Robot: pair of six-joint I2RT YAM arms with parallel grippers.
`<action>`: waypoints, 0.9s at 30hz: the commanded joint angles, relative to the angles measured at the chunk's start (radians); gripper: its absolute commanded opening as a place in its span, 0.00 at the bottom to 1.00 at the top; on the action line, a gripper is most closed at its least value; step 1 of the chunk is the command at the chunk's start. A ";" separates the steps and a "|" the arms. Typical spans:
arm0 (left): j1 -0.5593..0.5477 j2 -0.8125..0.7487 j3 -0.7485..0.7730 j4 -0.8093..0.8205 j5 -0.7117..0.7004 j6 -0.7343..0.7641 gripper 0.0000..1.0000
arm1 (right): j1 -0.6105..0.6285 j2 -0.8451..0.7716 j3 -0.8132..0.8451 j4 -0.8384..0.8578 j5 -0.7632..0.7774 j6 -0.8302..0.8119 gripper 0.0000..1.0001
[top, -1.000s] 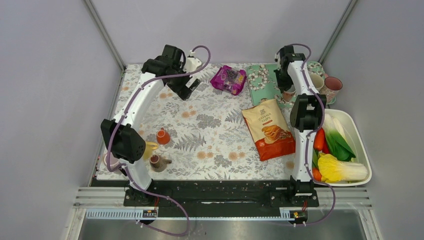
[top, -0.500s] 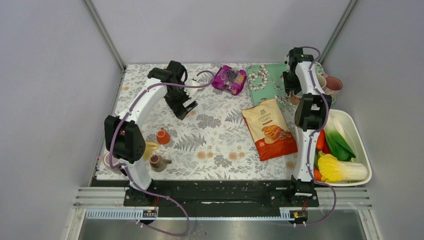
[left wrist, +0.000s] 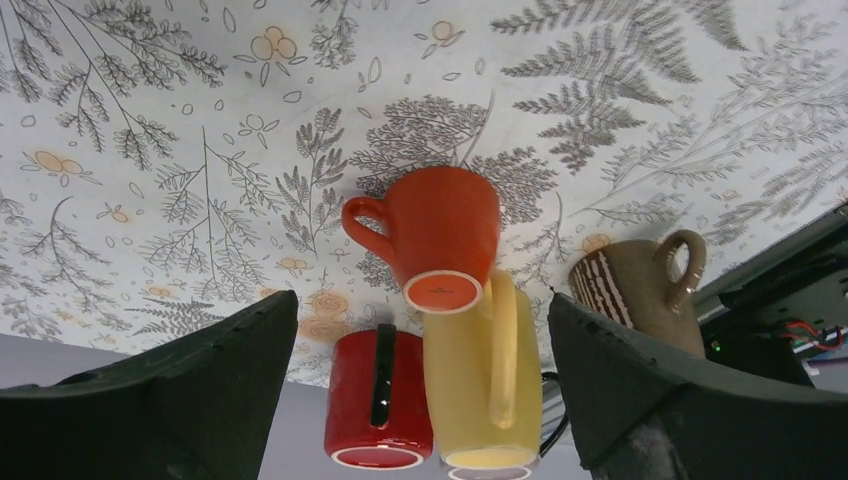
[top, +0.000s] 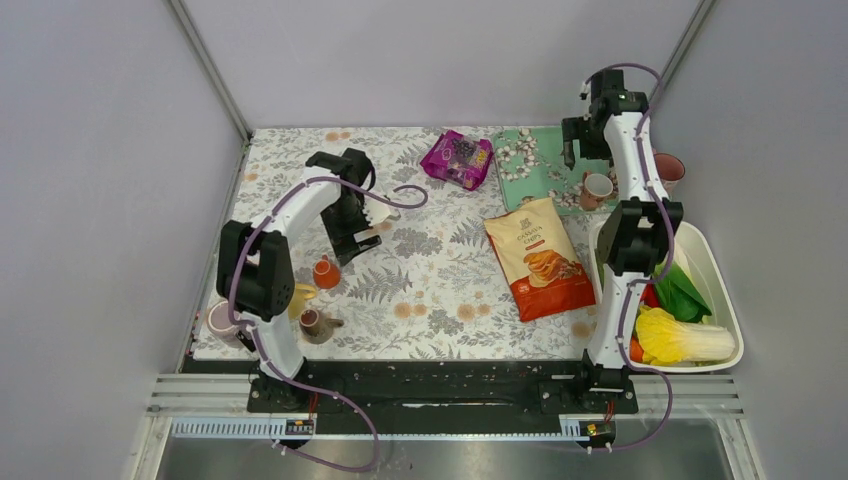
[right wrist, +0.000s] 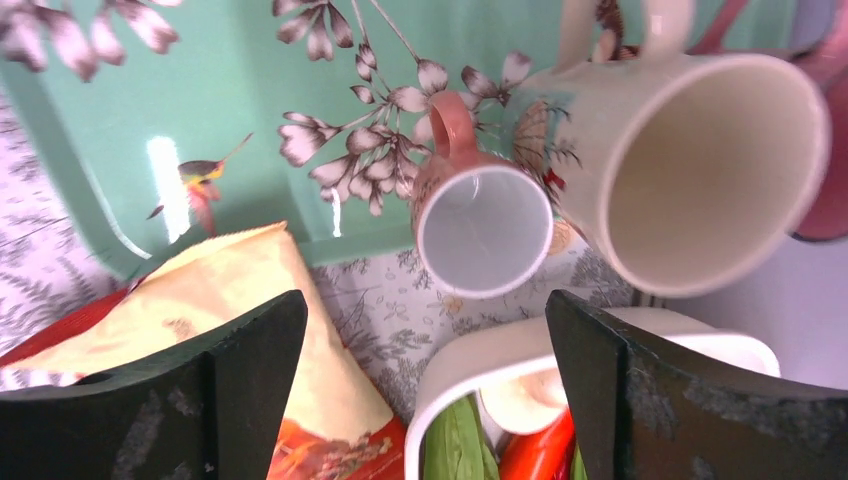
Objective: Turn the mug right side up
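A small pink mug (top: pixel 598 186) stands mouth up at the teal tray's (top: pixel 525 165) near right corner. In the right wrist view its white inside (right wrist: pixel 483 228) faces the camera. My right gripper (top: pixel 588 158) hangs above it, open and empty (right wrist: pixel 425 297). An orange mug (top: pixel 326 272) stands mouth down on the floral cloth at the left, its ringed base (left wrist: pixel 443 291) up. Just beyond it my left gripper (top: pixel 350 240) is lowered, open and empty (left wrist: pixel 422 300), with the orange mug showing between its fingers.
A yellow mug (left wrist: pixel 490 380), a red mug (left wrist: pixel 380 410) and a brown striped mug (left wrist: pixel 640 285) crowd the orange one. A cream mug (right wrist: pixel 700 160) and a pink mug (top: pixel 668 168) stand by the tray. A chips bag (top: pixel 537 257), purple packet (top: pixel 458 158) and white vegetable tub (top: pixel 700 240) are near.
My right gripper opened, let go of the small pink mug and rose toward the back. The left arm swung from the back of the table down toward the orange mug.
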 commanded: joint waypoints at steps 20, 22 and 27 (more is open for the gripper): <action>0.099 -0.208 -0.370 0.234 0.172 0.709 0.99 | 0.123 -0.240 -0.182 0.021 -0.074 -0.007 0.99; 0.101 -0.171 -0.357 0.226 0.150 0.711 0.99 | 0.123 -0.261 -0.221 0.036 -0.068 -0.012 0.99; 0.110 -0.129 -0.390 0.272 0.087 0.748 0.95 | 0.123 -0.281 -0.261 0.055 -0.075 -0.016 1.00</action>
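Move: The upturned orange mug stands about 7 cm to the left of the left hand, 1 cm back and some 7 cm below. From that hand the yellow mug is roughly 15 cm left and 8 cm back, the brown mug about 10 cm left and 15 cm back, both around 6 cm lower. From the right hand the orange mug lies some 70 cm left, 25 cm back and 12 cm below; the pink mug on the tray is about 3 cm back, 2 cm right and 10 cm below. Down and left towards the orange mug, the left hand sinks about 5 cm, swinging back and then partly forward again, while its wrist turns a little counter-clockwise, then well clockwise to end some 30 degrees round; the fingers stay open. The open right hand rises clear of the pink mug, shifts left about 7 cm, then sinks and draws back. ##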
